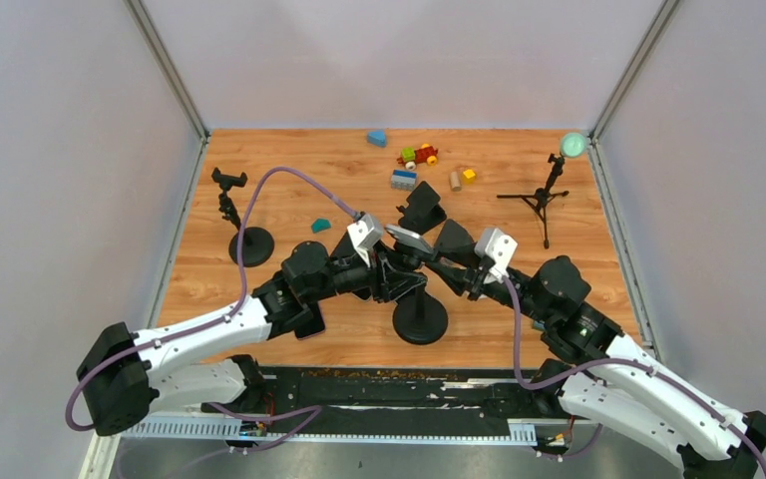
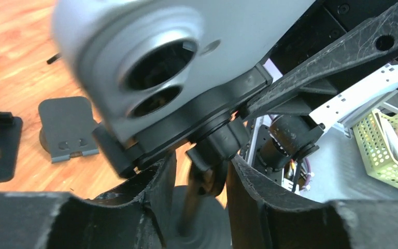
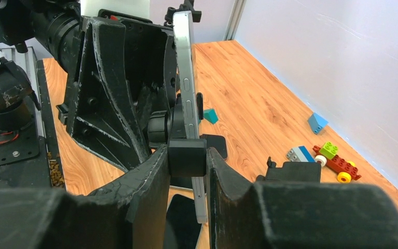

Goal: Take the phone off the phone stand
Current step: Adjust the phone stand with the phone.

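A silver phone sits in the clamp of a black phone stand with a round base at the table's middle. In the left wrist view the phone's back with two lenses fills the top. My left gripper is open, its fingers on either side of the stand's neck, and a narrow gap shows on the left side. In the right wrist view the phone stands edge-on. My right gripper is shut on the stand's black clamp block at the phone's edge.
A second stand is at the left and a small tripod at the right. Toy blocks lie at the back. Black wedge holders stand behind the phone. A dark phone lies flat under the left arm.
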Motion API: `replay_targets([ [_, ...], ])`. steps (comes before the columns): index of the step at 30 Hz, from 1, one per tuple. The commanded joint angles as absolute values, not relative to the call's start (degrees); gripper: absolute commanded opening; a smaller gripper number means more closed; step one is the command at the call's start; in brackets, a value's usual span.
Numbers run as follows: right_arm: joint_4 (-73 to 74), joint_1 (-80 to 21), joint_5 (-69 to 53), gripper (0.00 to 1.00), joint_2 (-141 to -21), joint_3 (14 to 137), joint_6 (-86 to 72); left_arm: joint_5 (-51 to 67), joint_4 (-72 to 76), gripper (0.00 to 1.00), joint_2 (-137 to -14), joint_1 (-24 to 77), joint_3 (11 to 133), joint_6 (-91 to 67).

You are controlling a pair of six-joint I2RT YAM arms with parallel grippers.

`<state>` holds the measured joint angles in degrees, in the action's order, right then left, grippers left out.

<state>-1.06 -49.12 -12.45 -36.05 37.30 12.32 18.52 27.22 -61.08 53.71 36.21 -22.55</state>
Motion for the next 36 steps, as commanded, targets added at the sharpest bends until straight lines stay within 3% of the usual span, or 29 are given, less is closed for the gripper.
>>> replay_targets([
  [1, -9.3, -51.0, -11.7, 0.0, -35.6, 40.3, 11.0, 16.4, 31.2, 0.43, -62.1, 55.1, 39.0, -22.1],
  [11, -8.5, -54.8, -7.4, 0.0, -35.2, 38.5, 12.8, 13.7, 35.5, 0.19, -65.6, 56.5, 41.0, -24.3],
  [15, -7.0, -55.5, -7.5, 0.0, -34.3, 38.1, 13.5, 11.3, 34.1, 0.01, -65.5, 56.5, 41.7, -24.3],
  [17, -5.8, -55.6, -8.8, 0.0, -33.3, 38.1, 14.3, 10.6, 33.4, 0.0, -64.9, 56.5, 41.6, -24.0],
  [19, -4.3, -55.6, -10.2, 0.12, -32.0, 38.1, 15.1, 11.7, 32.9, 0.0, -64.7, 56.5, 41.6, -23.1],
  [21, -1.8, -55.6, -11.8, 0.38, -30.6, 38.5, 16.0, 13.8, 31.4, 0.0, -64.5, 56.5, 42.0, -21.9],
  [26, 8.1, -55.6, -17.0, 0.8, -28.5, 41.6, 17.2, 22.4, 26.4, 0.0, -63.7, 56.5, 43.4, -18.2],
  [30, 14.1, -55.6, -20.0, 0.96, -28.1, 44.7, 17.2, 26.4, 23.6, 0.0, -62.3, 56.5, 42.5, -17.5],
  [36, 20.1, -55.5, -19.0, 0.99, -29.9, 50.0, 8.8, 35.9, 22.1, 0.0, -60.3, 56.5, 42.0, -17.6],
])
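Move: The stand's neck lies between the left hand's half-open fingers, about 2 cm to its right and level. The phone's middle is some 4 cm ahead, 1 cm left and 5 cm above that hand; the stand's base is straight below, about 16 cm down and 1 cm right. The right fingers already grip the phone clamp; from them the neck lies about 3 cm left, 1 cm back and 4 cm below. Left closes on the neck, then lowers and draws back; right releases the clamp and retreats some 6 cm. ##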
